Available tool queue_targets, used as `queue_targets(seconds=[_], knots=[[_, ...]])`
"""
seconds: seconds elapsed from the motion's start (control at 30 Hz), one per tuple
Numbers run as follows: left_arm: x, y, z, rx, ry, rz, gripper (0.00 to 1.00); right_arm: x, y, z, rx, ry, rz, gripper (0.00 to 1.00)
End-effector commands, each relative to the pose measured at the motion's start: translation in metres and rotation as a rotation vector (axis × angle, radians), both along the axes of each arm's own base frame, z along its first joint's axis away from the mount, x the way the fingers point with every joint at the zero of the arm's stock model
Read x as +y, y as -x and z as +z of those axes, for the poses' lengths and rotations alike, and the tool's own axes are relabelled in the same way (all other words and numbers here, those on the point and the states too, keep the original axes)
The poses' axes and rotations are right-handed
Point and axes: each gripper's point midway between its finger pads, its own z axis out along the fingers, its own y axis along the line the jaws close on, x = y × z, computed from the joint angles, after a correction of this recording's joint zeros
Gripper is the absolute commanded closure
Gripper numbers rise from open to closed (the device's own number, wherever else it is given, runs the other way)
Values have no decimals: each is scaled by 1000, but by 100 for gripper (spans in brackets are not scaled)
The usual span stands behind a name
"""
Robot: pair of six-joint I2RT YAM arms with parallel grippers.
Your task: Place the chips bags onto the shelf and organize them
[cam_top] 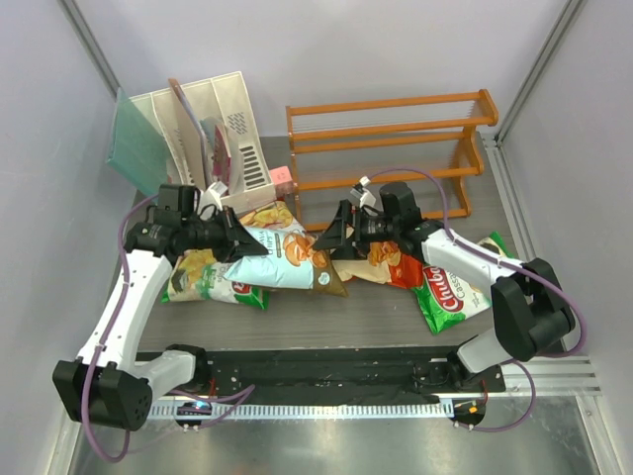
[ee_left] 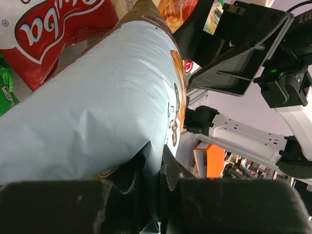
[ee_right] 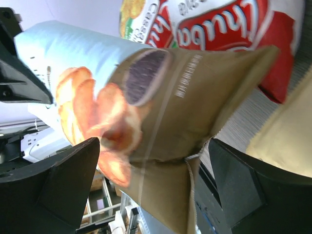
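Note:
The light-blue and brown chips bag [cam_top: 285, 259] is held up above the pile at mid-table. My left gripper [cam_top: 233, 240] is shut on its left edge, and the left wrist view shows the light-blue film [ee_left: 97, 107] pinched between the jaws [ee_left: 158, 170]. My right gripper [cam_top: 334, 234] is open at the bag's brown right end [ee_right: 195, 97], with the jaws [ee_right: 153, 180] standing wide on either side of it. The orange-brown shelf [cam_top: 396, 139] stands at the back right with no bags on it.
A green and white Chiba bag [cam_top: 450, 292] lies under the right arm and a cream and orange-red bag [cam_top: 381, 262] beside it. A green bag [cam_top: 213, 282] lies under the left arm. The white file organizer [cam_top: 213, 134] stands at the back left. Grey walls stand on both sides.

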Motion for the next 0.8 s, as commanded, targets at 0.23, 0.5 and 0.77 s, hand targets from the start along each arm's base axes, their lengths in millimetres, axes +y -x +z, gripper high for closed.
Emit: queue_targets(seconds=[0.23,0.5,0.77], knots=[[-15,-19,50,-139,166,-70,100,-19,14,-8,83,23,25,0],[-17,-28,38,-115,171,-75,100,6,-4,26,124,-234,30,0],[-15,-46,10,-73,122,-64,89,9,-10,43,83,-235,55,50]])
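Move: The cassava chips bag hangs from the left gripper; its middle is about 9 cm left and 4 cm back of the right hand, with its brown end almost between the open right fingers. From the left hand the right gripper is some 16 cm right and 2 cm ahead. The red-and-white bag lies about 4 cm ahead and 11 cm left of the right hand, the beige-orange bag 1 cm ahead and 10 cm right, both some 12 cm below it. The right fingers close from wide open to about two-thirds and begin to pinch the bag's brown end; before that the hand reaches some 2 cm left and slightly down, then returns right and goes about 2 cm forward, turning roughly 15 degrees so the fingertips lift. The left hand keeps its hold on the bag's blue end and carries it about 4 cm forward. ##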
